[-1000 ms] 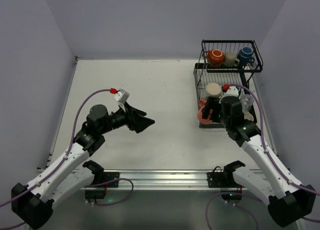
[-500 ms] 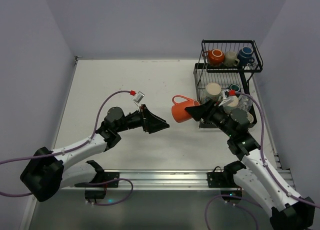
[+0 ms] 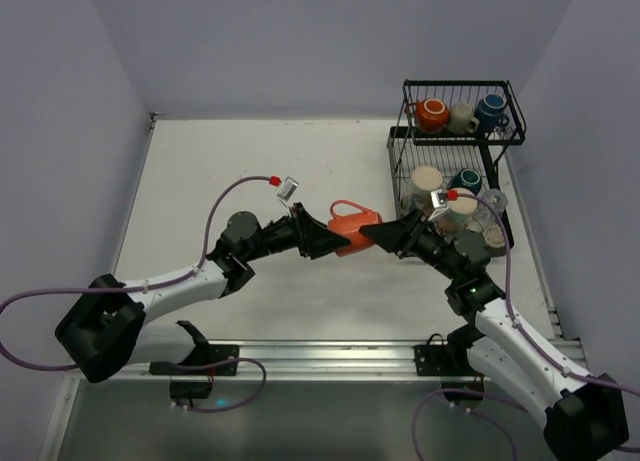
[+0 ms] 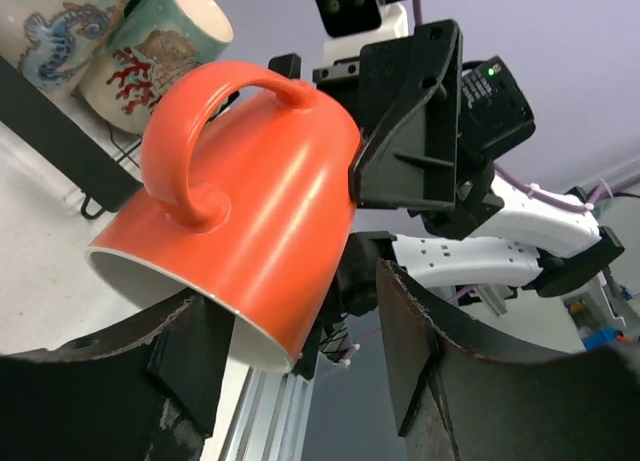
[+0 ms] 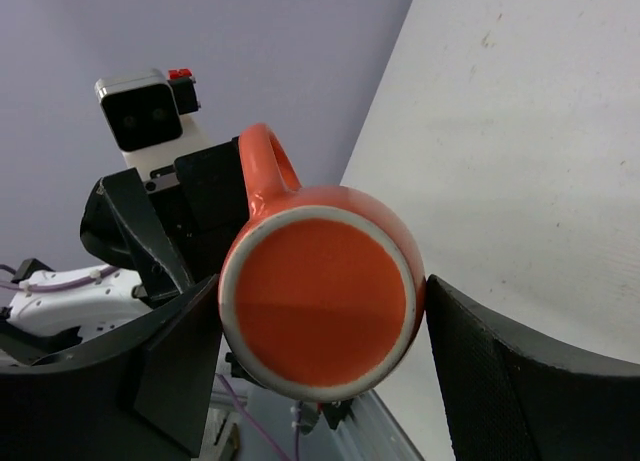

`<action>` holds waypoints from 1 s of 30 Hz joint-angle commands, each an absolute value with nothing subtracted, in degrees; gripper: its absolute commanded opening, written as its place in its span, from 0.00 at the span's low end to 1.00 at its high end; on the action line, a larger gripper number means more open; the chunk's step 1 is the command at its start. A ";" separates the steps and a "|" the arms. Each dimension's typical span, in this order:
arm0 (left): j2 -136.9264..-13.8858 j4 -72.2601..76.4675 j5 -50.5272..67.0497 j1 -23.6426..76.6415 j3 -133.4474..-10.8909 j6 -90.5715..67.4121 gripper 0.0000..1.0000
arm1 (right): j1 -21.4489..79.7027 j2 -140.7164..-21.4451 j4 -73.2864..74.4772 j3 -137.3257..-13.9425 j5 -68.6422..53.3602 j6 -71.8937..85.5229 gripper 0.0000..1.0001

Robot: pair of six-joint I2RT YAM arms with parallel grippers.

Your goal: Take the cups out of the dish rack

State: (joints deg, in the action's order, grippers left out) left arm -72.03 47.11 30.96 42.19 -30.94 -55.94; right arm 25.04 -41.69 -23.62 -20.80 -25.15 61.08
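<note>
An orange-red cup (image 3: pixel 352 226) hangs on its side in mid-air between the two arms, left of the dish rack (image 3: pixel 400 163). My right gripper (image 3: pixel 388 236) is shut on its base end; in the right wrist view the cup's round bottom (image 5: pixel 318 301) fills the gap of that gripper (image 5: pixel 320 286). My left gripper (image 3: pixel 325 239) faces it from the left. Its jaws stand open around the rim end of the cup (image 4: pixel 240 201), with a gap on one side of the gripper (image 4: pixel 290 301). The handle points up.
The rack's upper basket holds an orange cup (image 3: pixel 432 114), a cream one (image 3: pixel 461 116) and a blue one (image 3: pixel 490 108). Its lower tray holds a cream cup (image 3: pixel 427 181), a teal one (image 3: pixel 467 180) and a patterned one (image 3: pixel 461 204). A rail (image 3: pixel 320 356) runs along the near edge.
My right gripper carried the orange-red cup out of the rack's lower tray and leftward. My left arm reached right to meet it, its jaws narrowing around the rim end.
</note>
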 commanded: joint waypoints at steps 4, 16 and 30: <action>-72.51 54.14 25.85 43.59 -33.05 -54.58 0.36 | 27.33 -44.56 -40.16 -18.81 -25.58 67.15 0.14; -66.78 10.39 10.05 42.02 -47.25 -34.67 0.00 | 28.04 -40.35 -32.36 -16.96 -22.41 59.88 0.99; -97.28 -39.80 -3.07 13.46 -86.91 -16.18 0.00 | 28.04 -31.30 3.25 -23.20 -18.55 39.29 0.99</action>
State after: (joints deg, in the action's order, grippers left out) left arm -94.48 -27.27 2.57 15.46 -79.42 -22.96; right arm 27.86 -33.17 -4.40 -20.51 -20.03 45.58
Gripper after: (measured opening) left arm 0.107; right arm 0.989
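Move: Just to the right and ahead of the open left fingers, about 4 cm right and 3 cm forward at about their height, is the middle of the orange cup, still gripped near its base by the right hand. That middle is some 2 cm ahead and 2 cm left of the right hand. In the rack, the tall pale cup stands about 22 cm ahead, 20 cm right and 17 cm below the left hand; the second pale cup stands about 19 cm ahead, 28 cm right, equally low. Closing on the wall of the orange cup's rim, the left fingers pinch it while the right hand still has the base; then the right fingers open wide and let go. The left hand swings the cup forward and left, about 23 and 19 cm, over the open table away from the rack, sinking late by 7 cm while the wrist rolls and turns the fingers from pointing right to forward and down. The emptied right hand sinks about 5 cm. ##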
